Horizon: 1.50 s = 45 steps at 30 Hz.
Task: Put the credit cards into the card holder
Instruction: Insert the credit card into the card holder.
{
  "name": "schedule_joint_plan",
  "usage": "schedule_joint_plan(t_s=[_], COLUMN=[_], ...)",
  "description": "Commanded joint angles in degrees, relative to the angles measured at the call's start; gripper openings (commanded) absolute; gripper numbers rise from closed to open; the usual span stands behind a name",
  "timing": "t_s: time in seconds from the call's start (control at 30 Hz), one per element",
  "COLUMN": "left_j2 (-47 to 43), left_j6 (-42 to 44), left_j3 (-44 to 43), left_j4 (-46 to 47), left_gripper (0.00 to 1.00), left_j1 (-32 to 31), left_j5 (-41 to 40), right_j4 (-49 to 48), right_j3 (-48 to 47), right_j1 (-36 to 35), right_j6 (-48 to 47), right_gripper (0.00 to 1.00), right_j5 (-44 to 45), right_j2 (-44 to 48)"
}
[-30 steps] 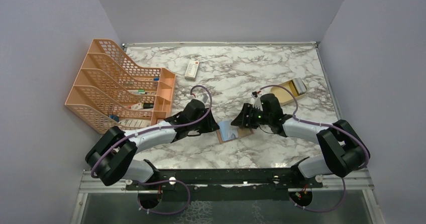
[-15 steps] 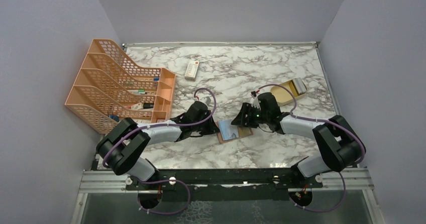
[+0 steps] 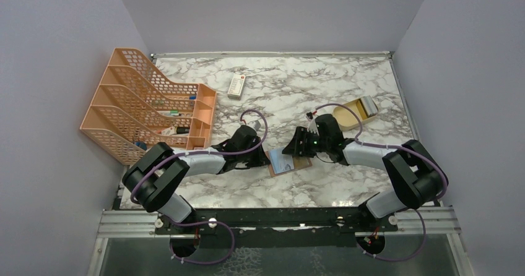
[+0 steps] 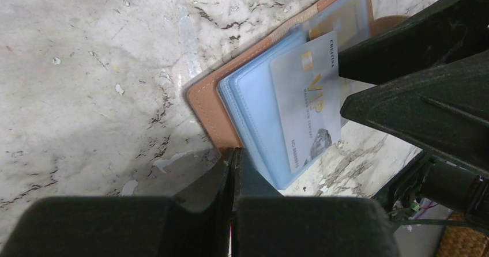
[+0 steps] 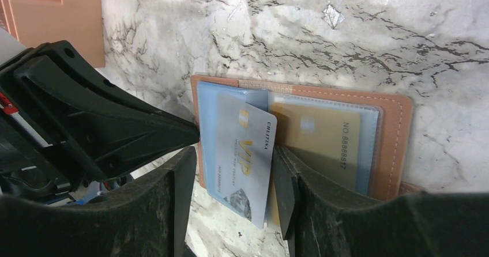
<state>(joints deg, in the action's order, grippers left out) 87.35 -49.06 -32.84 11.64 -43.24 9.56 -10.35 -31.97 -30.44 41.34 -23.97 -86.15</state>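
The brown card holder [image 3: 303, 163] lies open on the marble between my two grippers. Its pale blue inner sleeves [image 4: 254, 107] face up. A gold card [image 5: 323, 144] sits inside a clear slot. A silver VIP credit card [image 5: 242, 153] lies slanted, one long side against the blue sleeves and its lower end hanging over the holder's edge. My right gripper [image 5: 232, 156] is open, with one finger on each side of this card; one finger touches its edge. My left gripper [image 4: 233, 153] is shut, with its tips against the holder's brown corner [image 4: 207, 104].
An orange mesh file rack [image 3: 148, 106] fills the left side. A white remote-like item [image 3: 236, 85] lies at the back centre. A tan shallow box [image 3: 354, 114] with a grey flat item [image 3: 370, 106] in it sits at the right, behind my right arm.
My left gripper has gone from partly open to shut and moved down at the holder's edge. My right gripper shifted slightly left over the card, with its jaws a touch narrower.
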Motion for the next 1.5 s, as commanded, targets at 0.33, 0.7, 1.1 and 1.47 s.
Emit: schedule_joint_plan(t_s=[0.33, 0.7, 1.1, 1.47], left_j2=[0.32, 0.64, -0.53, -0.1], left_j6=[-0.27, -0.24, -0.53, 0.18], left_j3=[2.07, 1.16, 2.19, 1.0], left_j4=[2.39, -0.07, -0.77, -1.24], left_gripper=[0.0, 0.0, 0.0, 0.0], left_j1=[0.18, 0.18, 0.18, 0.18], left_j5=[-1.52, -2.34, -3.04, -2.05], right_j4=[-5.95, 9.21, 0.93, -0.8], right_j3=[0.97, -1.2, 1.0, 1.57], right_j1=[-2.18, -2.61, -3.74, -4.28], right_j6=[4.31, 0.2, 3.22, 4.7], right_gripper=[0.48, 0.47, 0.39, 0.33], right_j5=[-4.42, 5.35, -1.91, -2.46], right_j2=[-0.76, 3.64, 1.87, 0.69])
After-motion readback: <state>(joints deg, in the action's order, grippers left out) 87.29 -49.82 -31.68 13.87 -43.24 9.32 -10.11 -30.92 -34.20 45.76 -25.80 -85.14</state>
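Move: The VIP card sticks out to the right of its blue pocket, its middle about 2 cm left, 2 cm back and 1 cm below the right hand. The pocket page is about 4 cm left and 2 cm back; the gold card about 4 cm right and 2 cm back. From the left hand, closed at the holder's left edge, the VIP card is roughly 7 cm right and 1 cm back. Left holds the holder edge; narrowing right fingers nudge the card left in two 2 cm strokes, stepping back. ##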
